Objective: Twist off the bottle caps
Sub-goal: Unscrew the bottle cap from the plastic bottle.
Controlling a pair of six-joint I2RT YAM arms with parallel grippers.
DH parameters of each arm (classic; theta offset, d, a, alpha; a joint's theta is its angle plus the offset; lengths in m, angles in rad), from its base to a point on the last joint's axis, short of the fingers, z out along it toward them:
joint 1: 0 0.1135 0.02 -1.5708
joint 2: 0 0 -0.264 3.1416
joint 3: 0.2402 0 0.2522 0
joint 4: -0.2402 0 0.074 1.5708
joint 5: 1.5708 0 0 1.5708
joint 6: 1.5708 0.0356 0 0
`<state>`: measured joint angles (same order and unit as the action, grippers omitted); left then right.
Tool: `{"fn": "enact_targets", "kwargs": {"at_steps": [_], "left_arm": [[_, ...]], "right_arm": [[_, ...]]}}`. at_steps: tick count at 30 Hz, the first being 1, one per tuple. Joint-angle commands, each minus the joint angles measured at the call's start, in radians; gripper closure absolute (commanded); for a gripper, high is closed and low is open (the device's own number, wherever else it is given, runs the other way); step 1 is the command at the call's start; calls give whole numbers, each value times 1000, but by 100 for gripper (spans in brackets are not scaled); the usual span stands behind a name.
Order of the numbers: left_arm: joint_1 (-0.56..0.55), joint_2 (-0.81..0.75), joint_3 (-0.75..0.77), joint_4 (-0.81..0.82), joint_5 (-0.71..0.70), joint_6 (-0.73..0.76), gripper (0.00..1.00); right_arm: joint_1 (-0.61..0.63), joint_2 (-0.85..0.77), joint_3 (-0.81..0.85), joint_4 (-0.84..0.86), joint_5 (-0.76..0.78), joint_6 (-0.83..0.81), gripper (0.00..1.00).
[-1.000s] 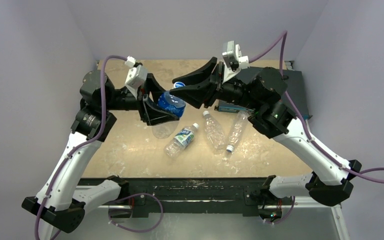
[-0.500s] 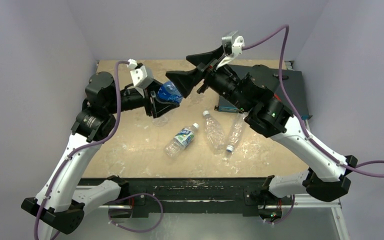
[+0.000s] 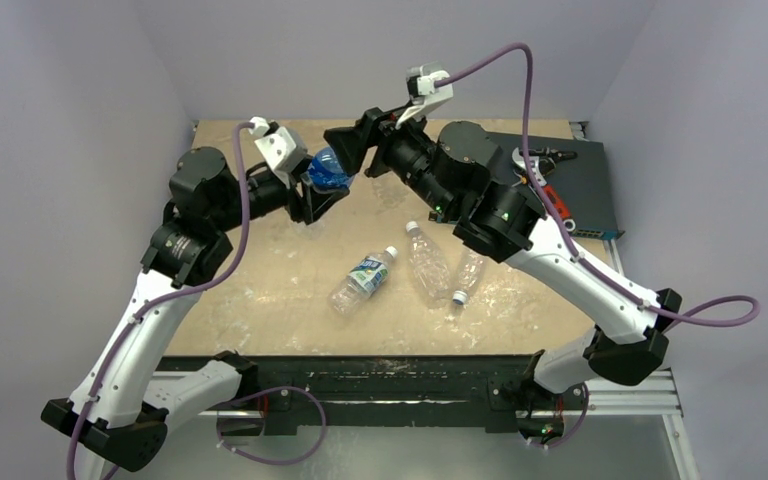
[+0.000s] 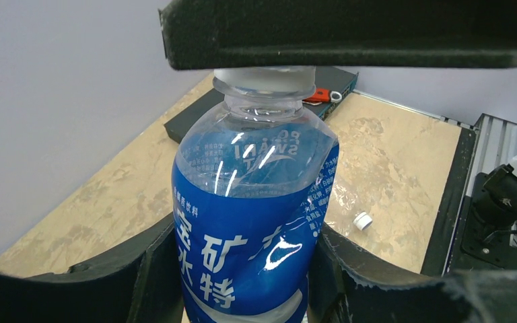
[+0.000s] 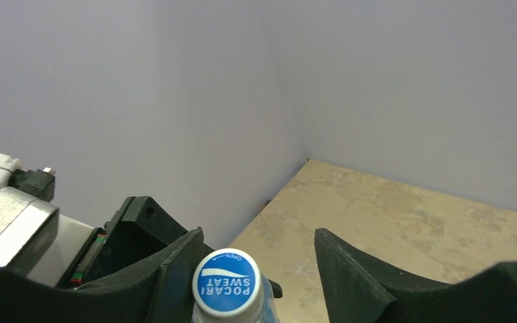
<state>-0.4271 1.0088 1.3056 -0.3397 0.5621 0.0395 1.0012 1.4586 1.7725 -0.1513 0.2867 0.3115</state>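
Note:
My left gripper (image 3: 320, 188) is shut on a clear bottle with a blue label (image 3: 328, 170) and holds it above the back left of the table. In the left wrist view both fingers press the bottle's label (image 4: 256, 222). Its blue cap with a white mark (image 5: 227, 282) is on. My right gripper (image 3: 353, 150) is open around the cap, its near finger (image 5: 175, 269) beside the cap and the other finger (image 5: 350, 282) well apart. Three more bottles lie on the table: a labelled one (image 3: 363, 280) and two unlabelled ones (image 3: 427, 262) (image 3: 467, 272).
A black box (image 3: 570, 165) with a red-handled tool (image 3: 545, 190) stands at the back right. The white cap (image 4: 361, 220) on the tan tabletop (image 3: 260, 290) is on a clear bottle lying there. Grey walls close in the left, back and right sides.
Both grippers have moved toward the back. The left gripper carried the bottle along and the right gripper followed, opening at the cap end.

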Motion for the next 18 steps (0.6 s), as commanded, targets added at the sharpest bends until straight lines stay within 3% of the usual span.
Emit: {"fn": "enact_targets", "kwargs": {"at_steps": [1,7,14,18], "left_arm": [[-2,-19,-8,8,-33,24,85],[-2,-12,-9,7,-37,22,85],[-2,-5,-2,0,-9,23,85],[-2,6,15,-37,136,19,85]], "right_arm": [[5,-29,31,39,25,28,41],[5,-22,29,31,18,38,75],[3,-23,13,32,-37,50,89],[-8,-55,-14,78,-125,-4,95]]}}
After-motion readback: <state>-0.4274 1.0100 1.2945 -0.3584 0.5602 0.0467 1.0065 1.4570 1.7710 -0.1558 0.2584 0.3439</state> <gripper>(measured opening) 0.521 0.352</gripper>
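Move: The bottle cap, white-sided with a blue top, is between the right hand's parted fingers, off-centre, some 1 cm back, 1 cm left and 1 cm below. The left hand holds the blue plastic bottle below it, about 10 cm under the right hand, 1 cm back and 2 cm left. From the left hand the cap is roughly 9 cm up and 2 cm right, level forward. On the table, the green-label bottle lies some 48 cm below the right hand, 2 cm forward and 1 cm right. The cap gets pinched from both sides as the right fingers close from more than half open, stopping on its rim; that hand eases barely 1 cm back and to its left, with almost no turn, which centres the fingers on the cap. The left hand keeps its grip on the blue bottle and sinks about 1 cm, staying under the right hand. ##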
